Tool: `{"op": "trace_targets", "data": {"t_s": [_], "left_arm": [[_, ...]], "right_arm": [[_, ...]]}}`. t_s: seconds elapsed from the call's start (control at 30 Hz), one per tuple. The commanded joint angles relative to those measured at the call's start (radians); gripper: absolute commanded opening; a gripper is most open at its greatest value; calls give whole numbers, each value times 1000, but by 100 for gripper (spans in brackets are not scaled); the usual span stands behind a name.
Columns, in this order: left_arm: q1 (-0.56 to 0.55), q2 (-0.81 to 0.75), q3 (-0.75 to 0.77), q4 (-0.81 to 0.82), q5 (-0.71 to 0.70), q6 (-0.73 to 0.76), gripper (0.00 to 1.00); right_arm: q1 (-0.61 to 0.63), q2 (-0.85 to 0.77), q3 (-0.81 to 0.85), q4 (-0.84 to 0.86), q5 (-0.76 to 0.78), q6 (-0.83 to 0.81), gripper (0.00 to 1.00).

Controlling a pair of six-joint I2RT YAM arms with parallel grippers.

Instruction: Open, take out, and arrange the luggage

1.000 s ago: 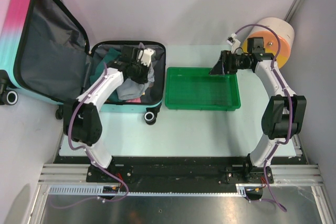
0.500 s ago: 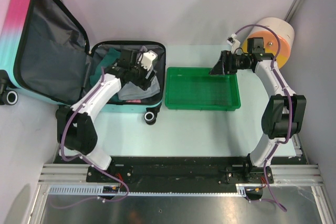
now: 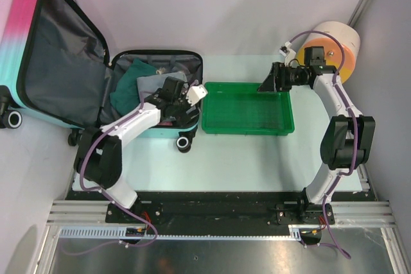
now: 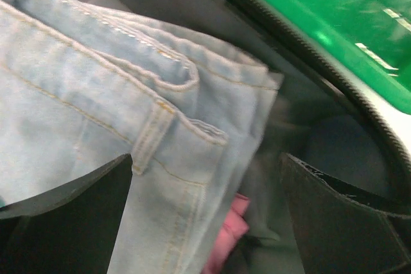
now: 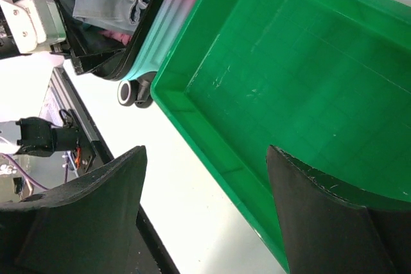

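The luggage [image 3: 58,62] lies open at the table's left. Its pink-to-teal lid leans back against the wall, showing dark grey lining. Its base holds folded clothes: teal cloth [image 3: 128,85], grey cloth [image 3: 153,85], light blue jeans [image 4: 96,94] and something pink [image 4: 234,222]. My left gripper [image 3: 171,99] hangs low over the base's near right corner, open and empty. In the left wrist view [image 4: 205,222] its jaws straddle the jeans' edge and the pink cloth. My right gripper [image 3: 266,83] is open and empty above the far edge of the green tray [image 3: 247,108], and also shows in the right wrist view [image 5: 205,210].
The green tray [image 5: 289,94] is empty and sits just right of the suitcase, whose rim [image 5: 167,17] and black wheel [image 5: 126,92] nearly touch it. A white-and-orange cylinder [image 3: 334,43] stands at the back right behind the right arm. Walls close in the left and back.
My left gripper has moved from the back of the suitcase base toward its near right corner, uncovering the grey and teal clothes. The right arm has not moved.
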Motion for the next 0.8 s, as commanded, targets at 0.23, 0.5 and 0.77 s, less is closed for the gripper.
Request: {"op": "trace_targets", "data": {"t_s": [0.23,0.5,0.77], "left_arm": [[-23,94,-80,332,-237,127,94],[-19,-16,-94,339,-132,69,36],[41,-137,-19,242,52,-69,0]], "right_arm": [[-34,-6,4,-9,20,-11,80],[-32,-2,2,17,14,19,80],[-9,6,2,58,26,81,79]]}}
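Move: The left hand is open above the suitcase's right half, with the middle of the jeans about 5 cm ahead, 5 cm to its left and 5 cm below. The pink cloth peeks out about 1 cm ahead, 4 cm left and 8 cm below; the green shirt lies some 10 cm ahead and 16 cm left. The green tray is about 20 cm to the hand's right and 4 cm ahead. From the right hand the jeans lie roughly 30 cm left, 1 cm ahead and 15 cm below. The left fingers shut on the jeans, pinching a fold at the waistband: the open hand first slides about 4 cm forward and a little down and left over them. It begins to rise while still closing and pulls the fold up about 5 cm from its lowest point, the fingers tilting some 15 degrees outward. ##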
